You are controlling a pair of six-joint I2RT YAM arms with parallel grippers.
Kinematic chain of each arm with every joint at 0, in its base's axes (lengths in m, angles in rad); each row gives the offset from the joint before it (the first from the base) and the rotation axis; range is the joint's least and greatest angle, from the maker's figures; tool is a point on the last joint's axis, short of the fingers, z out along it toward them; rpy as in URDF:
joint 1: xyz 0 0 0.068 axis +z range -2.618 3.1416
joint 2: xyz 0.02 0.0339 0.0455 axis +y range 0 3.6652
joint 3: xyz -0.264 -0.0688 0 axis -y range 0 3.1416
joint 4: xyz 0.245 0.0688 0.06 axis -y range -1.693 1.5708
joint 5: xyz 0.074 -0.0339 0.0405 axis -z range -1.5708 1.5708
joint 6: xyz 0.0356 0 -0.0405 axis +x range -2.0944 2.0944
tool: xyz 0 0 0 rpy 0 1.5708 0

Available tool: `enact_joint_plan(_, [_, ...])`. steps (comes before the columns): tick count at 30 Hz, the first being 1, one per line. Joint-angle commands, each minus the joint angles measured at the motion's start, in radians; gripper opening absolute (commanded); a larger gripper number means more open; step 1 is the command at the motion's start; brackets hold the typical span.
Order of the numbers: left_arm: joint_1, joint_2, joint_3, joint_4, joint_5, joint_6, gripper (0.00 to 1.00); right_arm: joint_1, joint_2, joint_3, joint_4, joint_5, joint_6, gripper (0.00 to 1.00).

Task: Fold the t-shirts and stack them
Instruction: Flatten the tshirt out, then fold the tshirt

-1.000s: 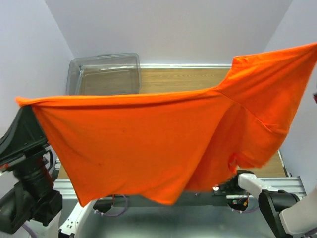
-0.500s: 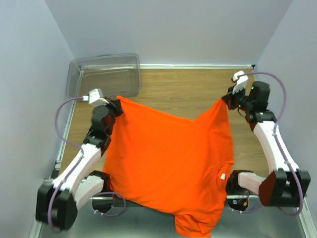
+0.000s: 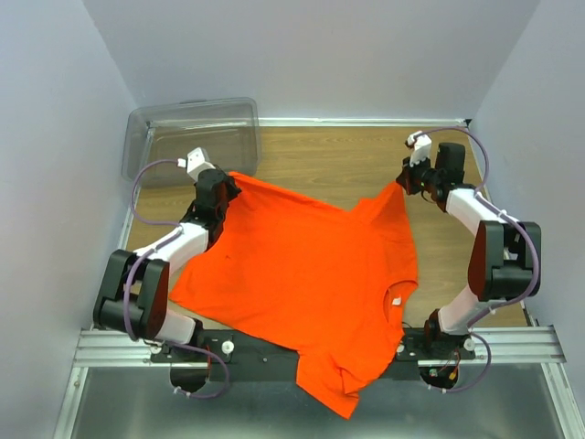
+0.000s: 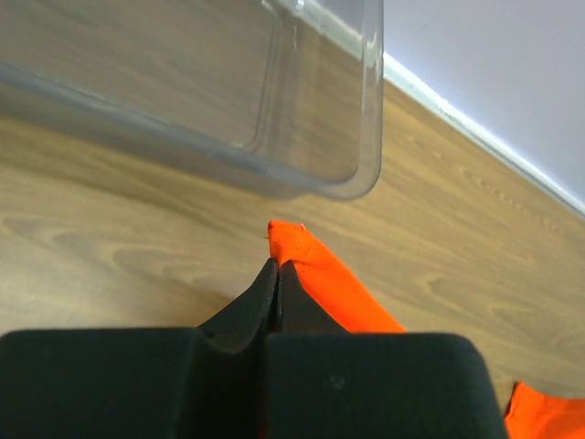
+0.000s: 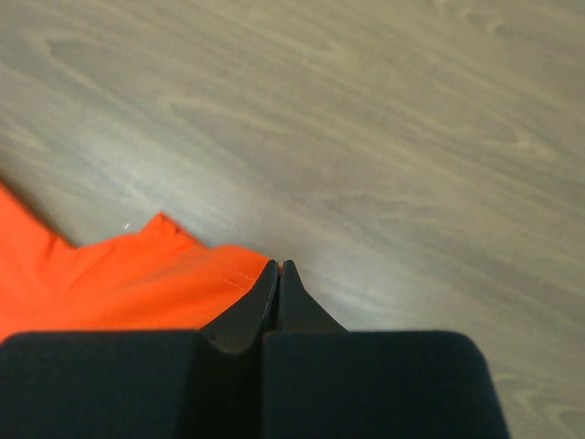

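A bright orange t-shirt [image 3: 302, 274] lies spread across the wooden table [image 3: 329, 155], its near end hanging over the front rail. Its white neck tag [image 3: 397, 301] shows at the right. My left gripper [image 3: 232, 182] is shut on the shirt's far-left corner, low over the table. In the left wrist view that corner [image 4: 297, 249] sticks out past the closed fingertips [image 4: 277, 267]. My right gripper [image 3: 404, 186] is shut on the far-right corner. The right wrist view shows orange cloth [image 5: 137, 274] running left from its closed tips [image 5: 277, 266].
A clear plastic bin [image 3: 192, 108] stands at the table's far-left corner, just beyond the left gripper, and its wall [image 4: 366, 137] fills the upper left wrist view. Walls close in the table on the left, back and right. A metal rail [image 3: 512, 343] runs along the near edge.
The shirt hung stretched high in front of the camera a second ago. Both arms have since lowered and reached away, laying it on the table. Both grips stayed shut.
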Motion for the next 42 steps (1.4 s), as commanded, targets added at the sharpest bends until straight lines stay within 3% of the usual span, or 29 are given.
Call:
enact_joint_plan(1, [0.016, 0.067, 0.055, 0.048, -0.057, 0.02, 0.0, -0.007, 0.055, 0.082, 0.067, 0.049, 0.008, 0.01])
enact_joint_plan(10, [0.044, 0.156, 0.135, 0.039, -0.046, 0.051, 0.0, -0.007, 0.116, 0.257, 0.064, 0.068, 0.064, 0.01])
enact_joint_plan(22, [0.061, 0.219, 0.179, 0.046, -0.025, 0.062, 0.0, -0.006, 0.198, 0.388, 0.047, -0.029, 0.123, 0.05])
enact_joint_plan(31, [0.069, 0.252, 0.242, 0.06, -0.003, 0.097, 0.0, -0.006, 0.122, 0.36, 0.045, -0.09, 0.137, 0.04])
enact_joint_plan(42, [0.072, 0.298, 0.279, 0.06, 0.021, 0.109, 0.0, -0.006, -0.08, 0.199, 0.036, -0.148, 0.13, 0.04])
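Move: My closed fingers still pinch one far corner of the t-shirt each. From my left hand, the shirt's middle lies roughly 24 cm back, 17 cm to the right and 13 cm below; the clear bin's near right corner is about 6 cm ahead and 5 cm right, a little lower. From my right hand, the shirt's middle is some 24 cm back, 25 cm left and 10 cm below, and the back rail about 20 cm straight ahead. I pull the spread t-shirt outward with both hands, keeping my pinch on its two far corners. My left hand goes forward about 7 cm, nearly level, alongside the bin's near right corner. My right hand sweeps forward and up roughly 9 cm out, then draws back about half of that while still rising, to some 12 cm higher, its fingertips tilting up by around 15 degrees. ##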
